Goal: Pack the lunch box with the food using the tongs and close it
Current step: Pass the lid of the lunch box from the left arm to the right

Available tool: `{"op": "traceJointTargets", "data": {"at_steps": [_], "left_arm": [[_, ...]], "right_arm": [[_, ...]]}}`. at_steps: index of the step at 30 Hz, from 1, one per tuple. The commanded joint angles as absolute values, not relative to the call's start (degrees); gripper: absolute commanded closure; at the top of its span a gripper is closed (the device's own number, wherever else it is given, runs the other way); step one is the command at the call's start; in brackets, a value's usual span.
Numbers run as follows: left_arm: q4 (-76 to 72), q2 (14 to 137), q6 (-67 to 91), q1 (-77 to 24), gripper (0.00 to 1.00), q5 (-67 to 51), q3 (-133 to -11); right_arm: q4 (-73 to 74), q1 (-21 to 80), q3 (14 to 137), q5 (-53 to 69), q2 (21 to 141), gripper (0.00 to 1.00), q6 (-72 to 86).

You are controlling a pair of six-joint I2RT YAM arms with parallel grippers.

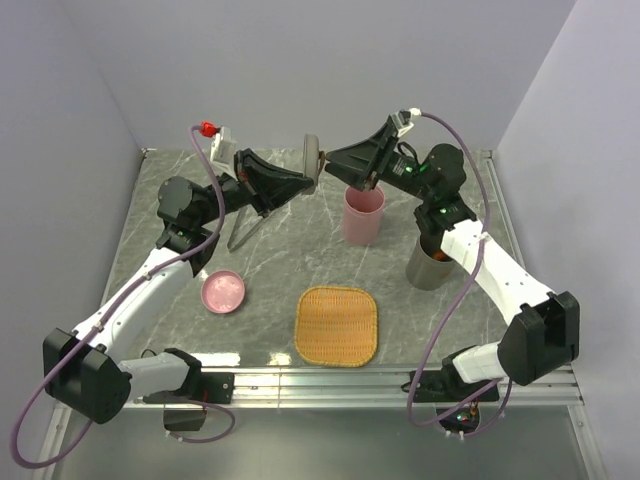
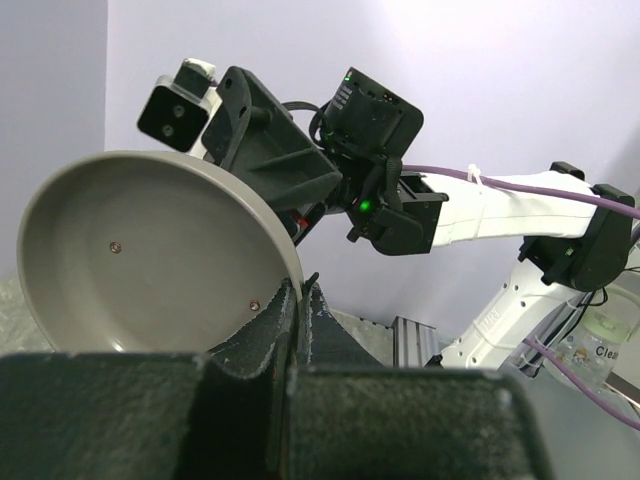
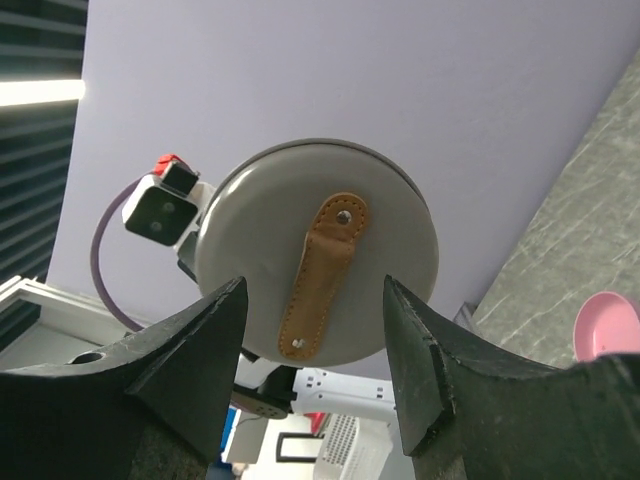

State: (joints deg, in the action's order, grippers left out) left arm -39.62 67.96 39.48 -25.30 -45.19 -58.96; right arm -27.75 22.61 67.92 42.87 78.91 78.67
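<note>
My left gripper (image 1: 309,178) (image 2: 297,290) is shut on the rim of the shallow grey dish (image 1: 312,155) (image 2: 150,260) and holds it upright in the air at the back of the table. The dish's outer face (image 3: 390,230) carries a brown leather strap (image 3: 320,275). My right gripper (image 1: 330,158) (image 3: 312,290) faces that side, jaws apart just short of the dish, gripping nothing. The pink cup (image 1: 362,215) stands below it, and the grey cup (image 1: 432,262) sits partly under the right arm. The tongs (image 1: 243,232) lie on the table. The food is not clearly visible.
A shallow pink dish (image 1: 224,292) (image 3: 610,330) lies at the left front. The woven orange-yellow tray (image 1: 338,325) sits at the front middle. Walls close in the table at the back and both sides.
</note>
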Motion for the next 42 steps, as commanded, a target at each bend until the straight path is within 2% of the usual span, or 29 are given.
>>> {"op": "traceJointTargets", "data": {"at_steps": [1, 6, 10, 19, 24, 25, 34, 37, 38, 40, 42], "left_arm": [[-42.0, 67.9, 38.4, -25.8, 0.99, -45.5, -61.4], [-41.8, 68.0, 38.6, -26.1, 0.99, -45.9, -61.5], [-42.0, 68.0, 38.6, -26.5, 0.99, -46.2, -61.2], [-42.3, 68.3, 38.8, -27.2, 1.0, -47.0, -61.0], [-42.3, 68.6, 39.1, -27.6, 0.99, -47.6, -61.2], [-42.3, 68.6, 39.1, -27.8, 1.0, -47.7, -61.2], [-39.0, 68.6, 38.2, -28.1, 0.98, -47.2, -61.7], [-36.9, 68.3, 37.7, -28.1, 0.82, -46.5, -62.0], [-36.2, 68.2, 37.0, -28.1, 0.69, -46.3, -62.1], [-34.1, 67.7, 36.3, -28.1, 0.61, -46.0, -62.6], [-32.0, 67.1, 34.4, -28.0, 0.46, -45.7, -63.4]], "right_arm": [[-30.5, 24.5, 68.5, 42.4, 79.4, 0.37, 78.8], [-30.9, 25.8, 67.9, 42.3, 79.7, 0.41, 79.1], [-34.7, 25.8, 67.8, 43.1, 80.2, 0.5, 81.9], [-40.2, 25.8, 65.8, 43.9, 80.3, 0.64, 86.2], [-42.3, 25.8, 65.2, 44.0, 80.4, 0.67, 88.3], [-42.9, 25.8, 65.1, 44.3, 80.4, 0.74, 88.8], [-42.1, 24.3, 65.7, 45.3, 79.1, 1.0, 85.5], [-39.1, 22.7, 66.5, 45.9, 78.1, 1.0, 82.5], [-38.5, 21.9, 66.4, 45.9, 77.9, 1.0, 81.9], [-37.3, 19.9, 66.2, 46.4, 76.6, 1.0, 80.1], [-31.7, 18.2, 67.4, 47.6, 75.7, 1.0, 74.8]]}}
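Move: The lid hangs on edge in the left fingers, and its leather strap lies about 3 cm to the left of the right hand, level with it, right in front of the open fingers. Counted from the right hand, the pink cup stands roughly 12 cm ahead, 11 cm right and 37 cm below; the basket 14 cm back, 3 cm right and 42 cm below. For the left hand, the right gripper waits some 5 cm right, 4 cm ahead and 2 cm up. The right hand eases about 2 cm left and a little back until its fingers stand around the strap, shuts them steadily to pinch the leather, and at the end draws some 2–3 cm back to the right and slightly forward, away from the left gripper. The left hand keeps the lid's rim pinched meanwhile, drifting about 1 cm back and to the right, and only once the right grip has shut does it open to about half, sinking 1 cm, to let go of the rim. ##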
